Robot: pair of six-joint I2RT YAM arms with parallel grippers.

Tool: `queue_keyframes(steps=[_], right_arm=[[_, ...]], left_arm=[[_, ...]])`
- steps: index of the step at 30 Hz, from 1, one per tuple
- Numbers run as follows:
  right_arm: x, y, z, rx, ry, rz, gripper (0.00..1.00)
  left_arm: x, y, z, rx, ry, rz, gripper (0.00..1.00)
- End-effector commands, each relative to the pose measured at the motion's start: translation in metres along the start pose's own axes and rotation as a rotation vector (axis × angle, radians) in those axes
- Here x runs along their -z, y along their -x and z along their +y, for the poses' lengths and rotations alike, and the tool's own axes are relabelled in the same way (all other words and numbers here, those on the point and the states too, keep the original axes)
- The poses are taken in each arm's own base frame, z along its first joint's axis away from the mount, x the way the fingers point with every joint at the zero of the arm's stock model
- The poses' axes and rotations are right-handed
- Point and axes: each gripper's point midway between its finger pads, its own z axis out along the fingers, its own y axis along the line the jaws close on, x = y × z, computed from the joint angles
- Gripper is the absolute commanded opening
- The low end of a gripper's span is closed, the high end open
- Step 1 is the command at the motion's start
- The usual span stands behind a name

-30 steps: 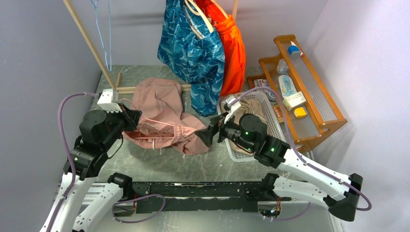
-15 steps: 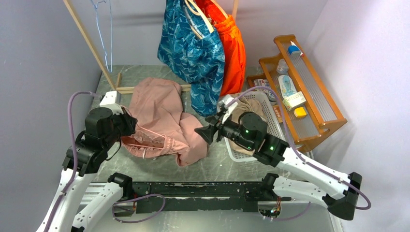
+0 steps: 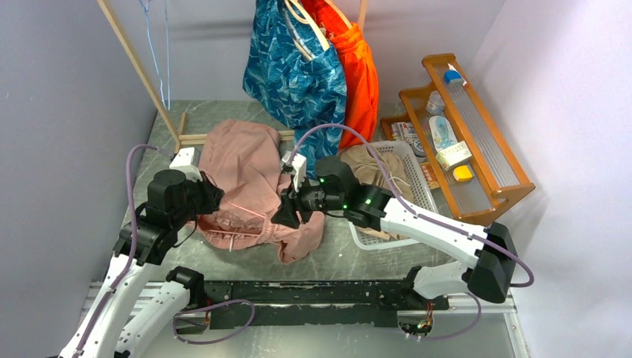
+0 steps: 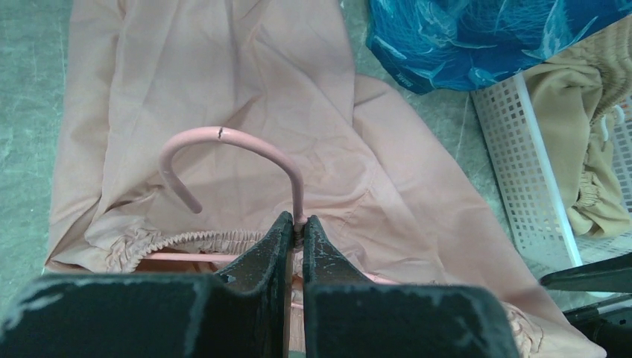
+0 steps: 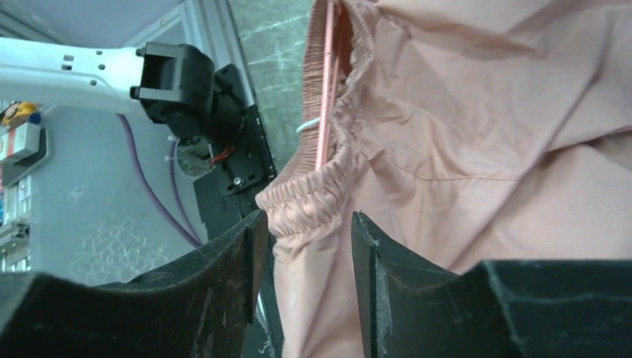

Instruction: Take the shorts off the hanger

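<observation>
The dusty pink shorts point(image 3: 242, 160) lie spread on the table, still threaded on a pink hanger point(image 4: 223, 134). My left gripper point(image 4: 296, 221) is shut on the hanger's neck just below the hook, at the left side of the shorts point(image 3: 211, 195). My right gripper point(image 5: 307, 220) is open, and its jaws straddle the gathered elastic waistband point(image 5: 313, 201) at the near right corner of the shorts point(image 3: 287, 212). The hanger's bar point(image 5: 326, 112) runs inside that waistband. Blue patterned shorts point(image 3: 298, 82) and orange shorts point(image 3: 359, 82) hang on the rail behind.
A white basket point(image 3: 428, 198) holding tan shorts point(image 3: 373, 160) stands right of the pink shorts. A wooden shelf point(image 3: 469, 142) with small items lies at the far right. The rack's slanted wooden post point(image 3: 141, 71) stands at the back left, with a thin blue wire hanger point(image 3: 153, 45) beside it.
My right arm has swung left from the basket to the pink shorts' waistband, and its jaws have narrowed around it. The left gripper kept its hold and moved down.
</observation>
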Motion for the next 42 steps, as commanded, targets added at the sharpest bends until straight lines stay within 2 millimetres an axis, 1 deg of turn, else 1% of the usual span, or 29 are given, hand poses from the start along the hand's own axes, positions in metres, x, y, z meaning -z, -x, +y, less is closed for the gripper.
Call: queue_keyframes(steps=[1, 5, 6, 8, 12, 15, 18, 19, 21, 25, 28, 29, 31, 33, 38, 42], right_arm=[[-0.007, -0.002, 0.019, 0.009, 0.069, 0.059, 0.48], [-0.016, -0.009, 0.026, 0.013, 0.1, 0.088, 0.47], [-0.018, -0.011, 0.025, 0.012, 0.091, 0.099, 0.46], [-0.021, -0.016, 0.02, 0.019, 0.06, 0.115, 0.41], [-0.022, -0.015, 0.007, 0.024, -0.015, 0.104, 0.36], [-0.02, -0.01, 0.004, 0.034, -0.038, 0.079, 0.43], [-0.022, -0.008, 0.005, 0.049, -0.03, 0.075, 0.41], [-0.023, -0.008, 0.005, 0.048, -0.025, 0.079, 0.37], [-0.026, -0.009, 0.006, 0.042, -0.013, 0.087, 0.23], [-0.026, -0.008, 0.007, 0.034, -0.013, 0.071, 0.15], [-0.018, -0.002, 0.007, 0.045, -0.026, 0.035, 0.09], [-0.014, 0.001, 0.009, 0.052, -0.023, 0.019, 0.06], [-0.006, 0.01, 0.016, 0.063, -0.005, -0.021, 0.01], [0.004, 0.021, 0.027, 0.068, 0.032, -0.066, 0.0], [0.031, 0.051, 0.064, 0.068, 0.171, -0.171, 0.0], [0.056, 0.074, 0.093, 0.077, 0.28, -0.252, 0.0]], left_arm=[[0.005, 0.017, -0.017, 0.023, -0.079, -0.071, 0.07], [0.006, 0.017, -0.017, 0.029, -0.076, -0.072, 0.07], [0.007, 0.017, -0.017, 0.031, -0.077, -0.072, 0.07], [0.007, 0.017, -0.017, 0.031, -0.08, -0.073, 0.07], [0.008, 0.016, -0.017, 0.033, -0.08, -0.068, 0.07], [0.009, 0.016, -0.019, 0.035, -0.09, -0.07, 0.07], [0.01, 0.016, -0.02, 0.039, -0.098, -0.073, 0.07], [0.011, 0.017, -0.021, 0.041, -0.1, -0.075, 0.07], [0.011, 0.017, -0.021, 0.042, -0.101, -0.074, 0.07], [0.015, 0.019, -0.019, 0.044, -0.087, -0.08, 0.07], [0.02, 0.024, -0.02, 0.051, -0.089, -0.1, 0.07], [0.023, 0.027, -0.022, 0.055, -0.098, -0.112, 0.07], [0.032, 0.038, -0.029, 0.063, -0.13, -0.145, 0.07], [0.046, 0.052, -0.041, 0.067, -0.183, -0.187, 0.07], [0.096, 0.095, -0.074, 0.055, -0.331, -0.308, 0.07], [0.137, 0.119, -0.096, 0.029, -0.438, -0.374, 0.07]])
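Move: The pink shorts' right waistband corner, still on the hanger, sits nearly between the right hand's half-open fingers: about 2 cm left, 1 cm back and 3 cm below. From that hand the shorts' body spreads some 10 cm ahead, 11 cm left and 18 cm down; the basket lies roughly 31 cm right and 7 cm ahead, 18 cm down. From the left hand, already gripping the hanger's neck, the corner is about 15 cm right, 7 cm back and 5 cm lower. The waistband's right corner is pinched by the right hand, which eases about 3 cm down and 2 cm left onto it, closes from half open, then lifts some 10 cm, drifting slightly back with its fingertips tilting up. The left hand keeps its hold on the hanger neck, barely creeps up until that grip is made, then rises with it, about 13 cm in all and a little back, tipping its fingers up. ##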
